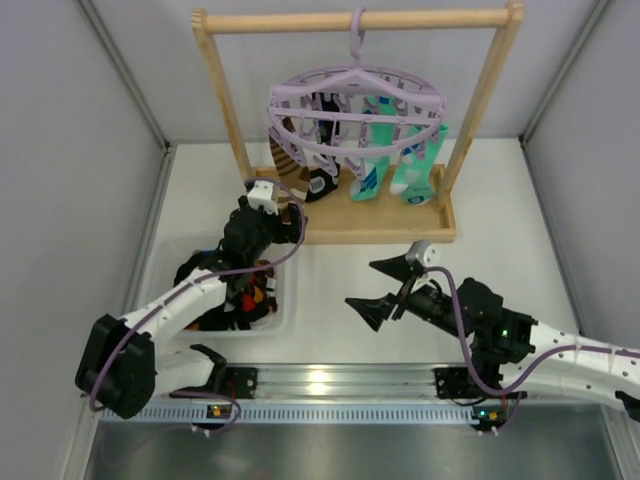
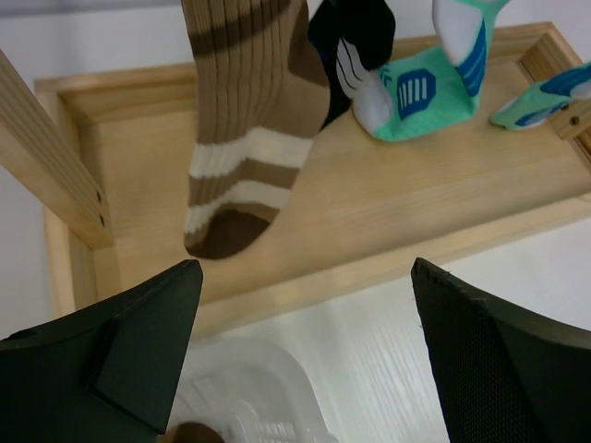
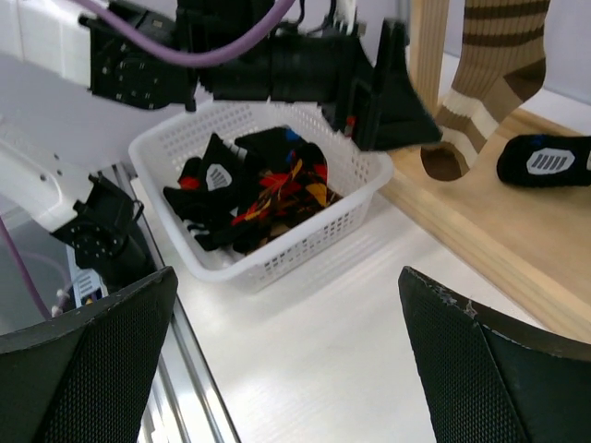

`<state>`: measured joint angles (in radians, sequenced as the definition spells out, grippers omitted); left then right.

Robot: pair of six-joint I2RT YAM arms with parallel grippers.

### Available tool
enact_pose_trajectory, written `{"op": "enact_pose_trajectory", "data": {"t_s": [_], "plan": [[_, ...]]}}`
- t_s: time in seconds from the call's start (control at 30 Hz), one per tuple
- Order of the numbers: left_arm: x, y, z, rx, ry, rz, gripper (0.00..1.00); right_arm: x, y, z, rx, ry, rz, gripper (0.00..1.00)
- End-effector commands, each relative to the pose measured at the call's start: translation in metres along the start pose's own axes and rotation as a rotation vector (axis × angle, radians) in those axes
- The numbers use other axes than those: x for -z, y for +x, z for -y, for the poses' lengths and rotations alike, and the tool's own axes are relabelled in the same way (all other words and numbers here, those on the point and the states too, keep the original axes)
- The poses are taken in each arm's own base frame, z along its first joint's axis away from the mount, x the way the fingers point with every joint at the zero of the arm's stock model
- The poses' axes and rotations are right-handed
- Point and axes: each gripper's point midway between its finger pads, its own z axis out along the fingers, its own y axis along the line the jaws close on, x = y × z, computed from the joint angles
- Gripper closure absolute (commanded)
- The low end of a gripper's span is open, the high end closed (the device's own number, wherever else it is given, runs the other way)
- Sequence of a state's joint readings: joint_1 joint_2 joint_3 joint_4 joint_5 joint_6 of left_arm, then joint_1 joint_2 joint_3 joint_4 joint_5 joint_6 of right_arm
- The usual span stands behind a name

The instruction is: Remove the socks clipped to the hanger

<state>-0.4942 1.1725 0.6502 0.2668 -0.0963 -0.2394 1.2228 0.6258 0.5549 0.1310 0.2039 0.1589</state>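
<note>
The lavender hanger (image 1: 355,100) hangs by its hook from a wooden rail. Several socks are clipped under it: a brown striped sock (image 1: 288,152) (image 2: 245,138) (image 3: 489,65), a dark sock (image 1: 322,182) (image 2: 355,41) (image 3: 545,161) and teal-mint socks (image 1: 412,172) (image 2: 420,92). My left gripper (image 1: 283,215) (image 2: 305,351) is open and empty, just in front of and below the brown striped sock's toe, over the rack's near left edge. My right gripper (image 1: 378,288) (image 3: 286,360) is open and empty above the table, in front of the rack.
The wooden rack frame (image 1: 225,100) stands on a wooden base tray (image 1: 380,222) (image 2: 388,212) at the back. A white basket (image 1: 170,262) (image 3: 277,263) with several dark and orange socks in it sits at the left, under the left arm. Grey walls close in both sides.
</note>
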Motion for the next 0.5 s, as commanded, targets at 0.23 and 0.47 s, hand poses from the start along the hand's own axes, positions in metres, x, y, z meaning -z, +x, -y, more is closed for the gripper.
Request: {"op": "enact_pose_trajectory", "data": {"t_s": [0.23, 0.47], "plan": [[-0.057, -0.076, -0.024, -0.151, 0.102, 0.242, 0.02, 0.005, 0.017, -0.022, 0.045, -0.151, -0.044, 0.01], [-0.091, -0.070, -0.048, -0.193, 0.156, 0.205, 0.02, 0.010, 0.025, -0.053, 0.090, -0.347, -0.056, 0.00]]}}
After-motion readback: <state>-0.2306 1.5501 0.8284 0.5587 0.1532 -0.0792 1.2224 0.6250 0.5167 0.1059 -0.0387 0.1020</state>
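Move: The brown striped sock hangs about 14 cm ahead of the left hand, nearly straight ahead, its middle some 5 cm higher. The black sock is roughly 18 cm ahead and 8 cm right, 3 cm up; the rack's left post is about 15 cm ahead and 12 cm left. The white basket lies some 12 cm back, 16 cm left and 16 cm below. From the right hand, the striped sock is about 34 cm ahead, 17 cm left and 4 cm lower. The striped sock's lower part is approached by the wide-open left gripper, which reaches about 11 cm forward, drifting 4 cm left mostly late on; it rises 2 cm, then sinks back level as the fingers tip up slightly. The right hand, empty and open, backs away from the sock 3.5 cm, lowers a little and turns some 15 degrees counter-clockwise. ##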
